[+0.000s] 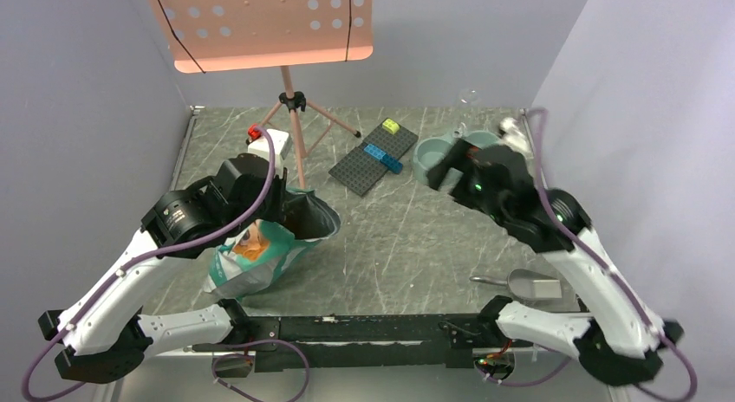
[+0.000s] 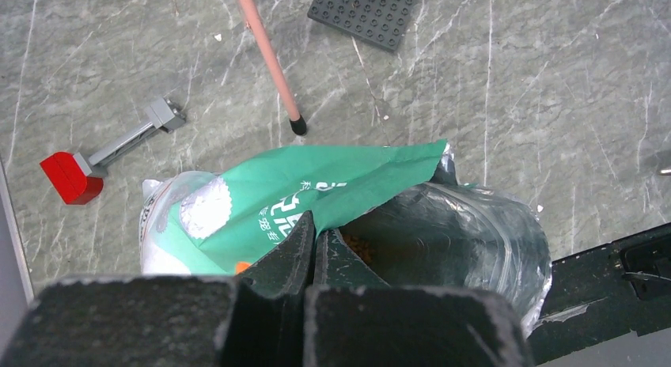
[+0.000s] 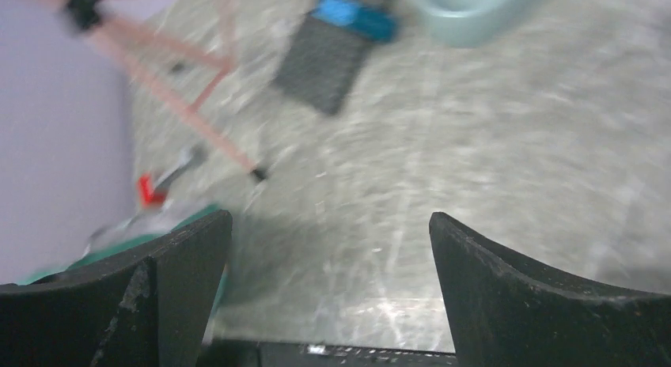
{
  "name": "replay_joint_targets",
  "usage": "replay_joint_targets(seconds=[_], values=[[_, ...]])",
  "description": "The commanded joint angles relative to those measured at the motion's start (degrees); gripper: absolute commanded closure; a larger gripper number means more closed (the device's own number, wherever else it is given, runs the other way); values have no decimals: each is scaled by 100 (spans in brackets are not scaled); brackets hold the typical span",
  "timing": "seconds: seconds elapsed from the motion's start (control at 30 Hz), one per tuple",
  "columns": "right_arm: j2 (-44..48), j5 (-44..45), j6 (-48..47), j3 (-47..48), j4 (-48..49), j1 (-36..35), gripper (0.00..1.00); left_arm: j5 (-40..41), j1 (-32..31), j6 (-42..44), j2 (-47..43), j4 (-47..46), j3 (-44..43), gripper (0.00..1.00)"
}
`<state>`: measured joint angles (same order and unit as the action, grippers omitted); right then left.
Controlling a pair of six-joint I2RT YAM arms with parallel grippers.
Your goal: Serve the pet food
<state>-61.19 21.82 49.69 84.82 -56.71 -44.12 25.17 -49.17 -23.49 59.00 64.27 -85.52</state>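
The teal-green bag (image 1: 260, 255) lies at the left with its foil-lined mouth (image 2: 467, 240) held open. My left gripper (image 2: 315, 228) is shut on the bag's top rim (image 1: 284, 204). A little brown pet food (image 2: 358, 247) shows deep inside, right beside the fingers. The pale blue-grey bowl (image 1: 431, 156) stands at the back right. My right gripper (image 1: 444, 171) hovers just in front of it, jaws wide open and nothing between them (image 3: 328, 232). Its wrist view is blurred and looks left across the table toward the bag (image 3: 119, 248).
A metal scoop (image 1: 530, 285) lies at the near right. A dark baseplate (image 1: 368, 164) with a blue brick (image 1: 382, 156) sits mid-back. A pink stand's leg (image 2: 269, 62) ends beside the bag. A red-tipped grey tool (image 2: 75, 175) lies at the left.
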Motion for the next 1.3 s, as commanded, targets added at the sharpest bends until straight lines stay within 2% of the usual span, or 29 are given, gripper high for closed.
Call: replay_joint_targets(seconds=[0.0, 0.17, 0.3, 0.37, 0.5, 0.67, 0.73, 0.8, 0.87, 0.97, 1.13, 1.27], values=[[745, 1034, 1455, -1271, -1410, 893, 0, 135, -1, -28, -88, -348, -234, 100], [484, 10, 1895, -2483, -1777, 2510, 0, -97, 4, -7, -58, -492, -286, 100], [558, -119, 2357, -3028, -1868, 3113, 0, -337, 4, -36, -95, -626, -187, 100], [778, -266, 2482, -3380, -1812, 3663, 0, -436, 4, -68, -113, -679, -132, 100], [921, -1111, 2077, -4236, -1034, 4706, 0, -627, 3, -103, -171, -752, -99, 100], [578, -1481, 1840, -4975, -286, 5253, 0, -761, -1, -96, -239, -798, -77, 100], [451, -1607, 1695, -5205, 80, 5329, 9, -807, 2, -86, -247, -786, -84, 100], [341, -1813, 1369, -5338, 555, 5324, 31, -820, -1, -58, -262, -771, -96, 100], [132, -1997, 1132, -5428, 970, 5169, 55, -819, 1, -30, -287, -767, -99, 100], [-384, -1974, 924, -5262, 1276, 4243, 78, -856, 4, 21, -314, -775, -76, 100], [-1650, -1576, 577, -4309, 1313, 1675, 98, -939, 4, 90, -416, -855, 54, 100], [-2272, -1765, -560, -3702, 1976, -38, 100, -689, 10, 94, -592, -1080, 354, 100]])
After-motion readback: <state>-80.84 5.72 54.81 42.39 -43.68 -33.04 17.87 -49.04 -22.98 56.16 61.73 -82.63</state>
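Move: The right hand is open and empty: the scoop's handle lies on the table some 17 cm to its right, 9 cm back and about 32 cm below, with the scoop's pan farther right. The feeding bowl is roughly 24 cm ahead and 14 cm to the right of this hand, the block board about 22 cm ahead and 11 cm to its left, both on the table. From the left hand, the handle lies around 45 cm right, 7 cm back and 31 cm below. The right hand drops about 32 cm and swings some 18 cm right and 10 cm back to the scoop, fingers wide open, its wrist tipping some 50 degrees further down and turning clockwise, then pinches the handle near its end. Staying low, it carries the scoop about 14 cm left and a little forward, turning counter-clockwise some 50 degrees, while the left hand keeps its pinch on the pet food bag's rim, easing a couple of centimetres right and back. ##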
